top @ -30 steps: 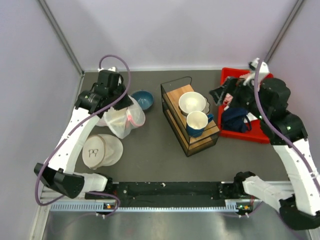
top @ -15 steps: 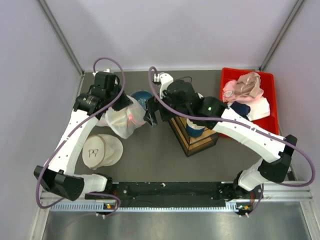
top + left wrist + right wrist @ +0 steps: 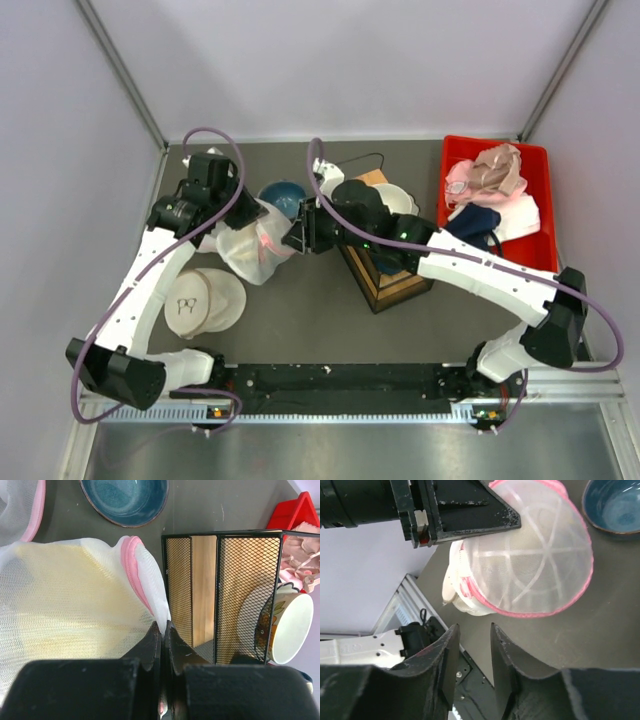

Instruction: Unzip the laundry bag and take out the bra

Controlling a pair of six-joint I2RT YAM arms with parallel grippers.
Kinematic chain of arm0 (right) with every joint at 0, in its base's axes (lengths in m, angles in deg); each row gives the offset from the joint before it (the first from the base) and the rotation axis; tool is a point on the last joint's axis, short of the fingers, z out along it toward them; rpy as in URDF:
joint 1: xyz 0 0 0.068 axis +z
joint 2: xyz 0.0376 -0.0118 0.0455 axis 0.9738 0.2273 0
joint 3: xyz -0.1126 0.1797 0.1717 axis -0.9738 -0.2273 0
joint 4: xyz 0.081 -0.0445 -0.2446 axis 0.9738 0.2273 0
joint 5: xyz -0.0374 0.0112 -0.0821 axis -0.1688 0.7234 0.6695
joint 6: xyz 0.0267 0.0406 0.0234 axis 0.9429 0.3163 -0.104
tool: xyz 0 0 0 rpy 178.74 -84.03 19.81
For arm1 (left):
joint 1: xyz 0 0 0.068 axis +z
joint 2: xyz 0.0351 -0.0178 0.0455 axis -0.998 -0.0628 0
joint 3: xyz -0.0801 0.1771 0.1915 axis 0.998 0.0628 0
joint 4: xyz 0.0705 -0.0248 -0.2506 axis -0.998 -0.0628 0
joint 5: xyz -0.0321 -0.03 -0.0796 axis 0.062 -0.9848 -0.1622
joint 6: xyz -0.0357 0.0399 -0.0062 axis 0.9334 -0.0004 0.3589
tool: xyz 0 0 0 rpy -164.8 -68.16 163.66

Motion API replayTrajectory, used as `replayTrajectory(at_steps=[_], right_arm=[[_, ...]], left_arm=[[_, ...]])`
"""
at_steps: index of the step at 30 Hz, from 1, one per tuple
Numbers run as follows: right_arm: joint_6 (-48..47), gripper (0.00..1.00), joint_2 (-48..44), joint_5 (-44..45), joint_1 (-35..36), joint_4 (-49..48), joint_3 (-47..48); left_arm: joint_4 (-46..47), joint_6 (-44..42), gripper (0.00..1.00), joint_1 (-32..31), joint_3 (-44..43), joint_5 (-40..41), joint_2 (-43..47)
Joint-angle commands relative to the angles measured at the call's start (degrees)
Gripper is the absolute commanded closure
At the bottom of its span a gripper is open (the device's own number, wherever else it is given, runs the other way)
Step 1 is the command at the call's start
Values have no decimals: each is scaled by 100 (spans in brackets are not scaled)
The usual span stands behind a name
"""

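The laundry bag [image 3: 255, 245] is a domed white mesh bag with pink zipper trim, left of the wire rack. My left gripper [image 3: 162, 625] is shut on a fold of its mesh beside the pink trim [image 3: 131, 555]. The bra [image 3: 70, 590] shows only as a pale yellow shape through the mesh. My right gripper [image 3: 300, 235] reaches across from the right and hovers just off the bag's right side. In the right wrist view the right gripper [image 3: 472, 630] has its jaws a little apart with nothing between them, and the bag [image 3: 535, 565] lies just beyond the tips.
A blue bowl [image 3: 283, 197] sits behind the bag. A black wire rack [image 3: 385, 270] with cups stands under the right arm. A flatter white round bag [image 3: 205, 300] lies nearer the front left. A red bin [image 3: 530, 255] of clothes is at the back right.
The right arm swung from the red bin, over the rack, to the bag's right side, and its jaws narrowed. The left gripper kept its hold and stayed where it was.
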Motion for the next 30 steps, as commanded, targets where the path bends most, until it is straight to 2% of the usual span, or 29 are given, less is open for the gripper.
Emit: replayTrajectory(at_steps=[1,5,9,12,22,28,30], right_arm=[[485,67,17,-333,39,-886,1],[801,66,96,-676,39,-1265,-114],[1038,52,281,-896,48,-1389,-140],[1153,48,334,-1001,39,-1433,-175],[1320,46,501,-1362,39,-1608,-246],[1074,45,747,-1476,30,-1529,26],[1039,41,852,-1503,21,-1503,97]], left_arm=[[391,156,100,29,12,-82,216],[391,227,100,29,39,-108,251],[356,262,100,29,21,-82,269],[338,254,100,38,13,-38,313],[277,139,100,100,-31,-11,418],[215,34,100,117,-66,24,506],[189,-1,100,135,-93,15,524]])
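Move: The bag's pink zip edge hangs about 5 cm to the right hand's left and 3 cm lower. Roughly 20 cm ahead of that hand, 4 cm left and far below on the table sits the blue bowl, while the rack stands some 16 cm to the right and 6 cm ahead. From the left hand, which already grips the bag's top, the zip edge is around 8 cm back, 2 cm left and 3 cm down. The right hand reaches about 5 cm to its left and some 2 cm back towards the hanging bag's zip edge, first rising a couple of centimetres and then sinking about 4 cm, its half-shut fingers spreading wider and swinging some 15 degrees counter-clockwise to point more squarely left. The left hand keeps its pinch on the bag and eases it up by about 1.5 cm, holding it out for the right hand. ##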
